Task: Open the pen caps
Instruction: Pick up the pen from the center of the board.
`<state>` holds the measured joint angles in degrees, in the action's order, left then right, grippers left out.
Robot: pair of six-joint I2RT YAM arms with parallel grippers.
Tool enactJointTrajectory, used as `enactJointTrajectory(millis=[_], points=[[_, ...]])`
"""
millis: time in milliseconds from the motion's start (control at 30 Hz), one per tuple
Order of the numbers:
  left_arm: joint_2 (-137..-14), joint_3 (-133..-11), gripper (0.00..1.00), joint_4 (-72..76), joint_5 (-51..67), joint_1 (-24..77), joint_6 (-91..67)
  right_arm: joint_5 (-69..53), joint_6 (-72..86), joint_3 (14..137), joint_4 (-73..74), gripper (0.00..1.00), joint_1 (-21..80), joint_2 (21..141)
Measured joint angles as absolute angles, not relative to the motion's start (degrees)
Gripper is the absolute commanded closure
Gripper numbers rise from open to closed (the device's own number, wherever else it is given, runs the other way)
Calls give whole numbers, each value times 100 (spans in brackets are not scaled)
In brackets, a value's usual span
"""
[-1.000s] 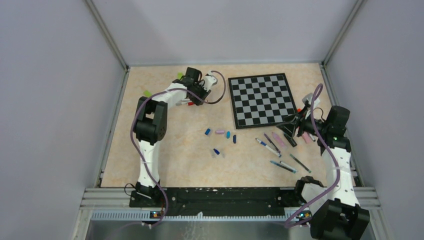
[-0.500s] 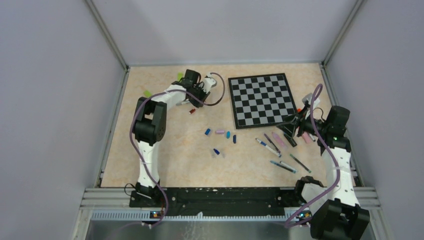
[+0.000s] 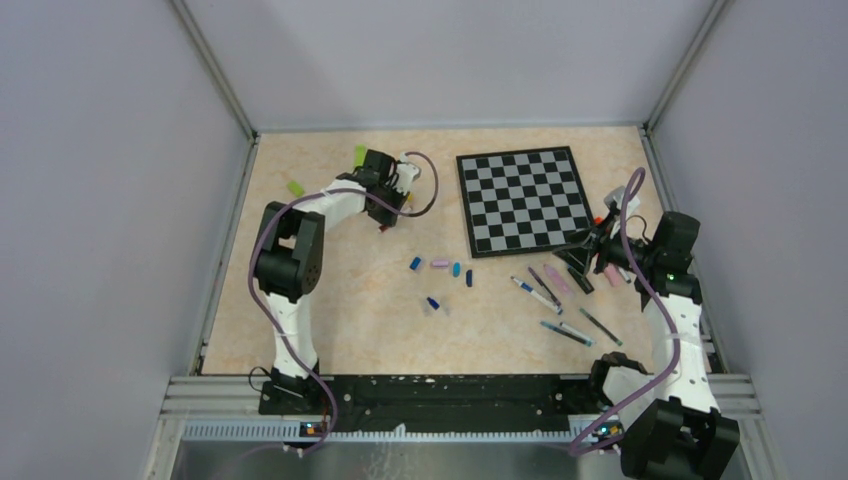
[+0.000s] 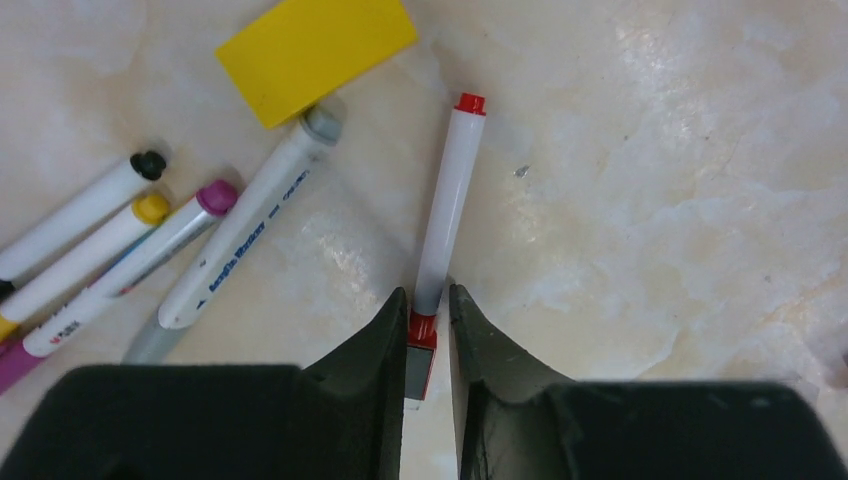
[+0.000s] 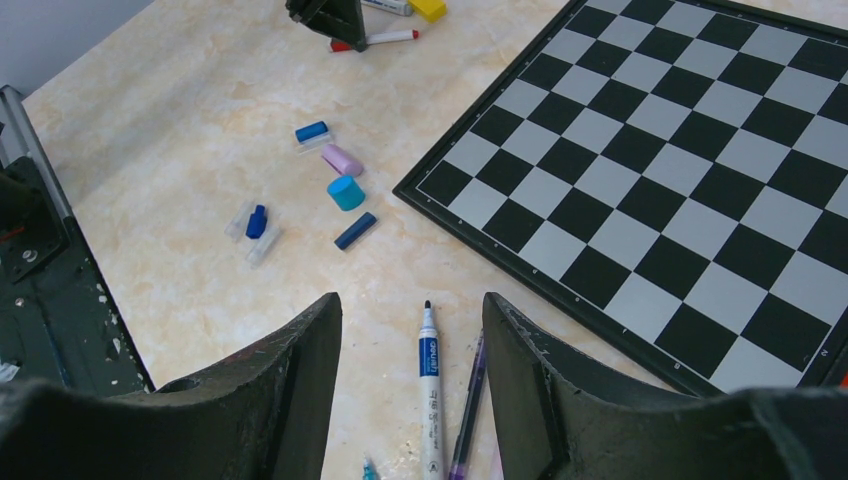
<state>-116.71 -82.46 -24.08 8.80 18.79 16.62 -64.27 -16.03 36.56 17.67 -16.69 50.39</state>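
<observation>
A white pen with red ends lies on the table, pointing away from my left gripper. That gripper's jaws are shut on the pen's red cap. From above, the left gripper sits at the back left of the table. Other capped pens lie fanned out to its left. My right gripper is open and holds nothing. It hovers over an uncapped blue-labelled pen and a purple pen. Several loose pen caps in blue, pink and teal lie mid-table.
A chessboard lies flat at the back right. A yellow block lies just beyond the pens, and green blocks are near the left wall. More pens lie scattered at the front right, by the right gripper.
My left gripper has shifted left and toward the front, and its jaws have narrowed onto the red cap. The red pen has moved with it. The right arm has not moved.
</observation>
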Motion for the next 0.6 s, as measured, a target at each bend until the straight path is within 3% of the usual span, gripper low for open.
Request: enactJointTrajectory(millis=[233, 600], points=[[-11566, -8099, 100, -2412, 607, 1879, 1188, -6427, -1605, 3656, 1778, 47, -1669, 5039], [-10954, -7312, 100, -2200, 462, 1892, 683, -6532, -1658, 3656, 1857, 47, -1669, 5039]])
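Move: Already between the left fingers, the red pen is straddled near its red end; its middle lies about 2 cm ahead and 2 cm right, some 1 cm below the hand point. From that hand the yellow block is roughly 7 cm ahead and 3 cm right, the grey-capped marker 6 cm ahead and 3 cm left, and the blue cap 8 cm back and 7 cm right. From the right hand the red pen is some 19 cm ahead, 34 cm left and 18 cm below. Closing on the red pen near its red end, the left fingers pinch it while the hand barely shifts, then hold it as the hand draws back, speeding up. In all it goes about 3 cm back and 1.5 cm left, away from the yellow block and the grey-capped marker, staying low and turning some 10 degrees counter-clockwise. ##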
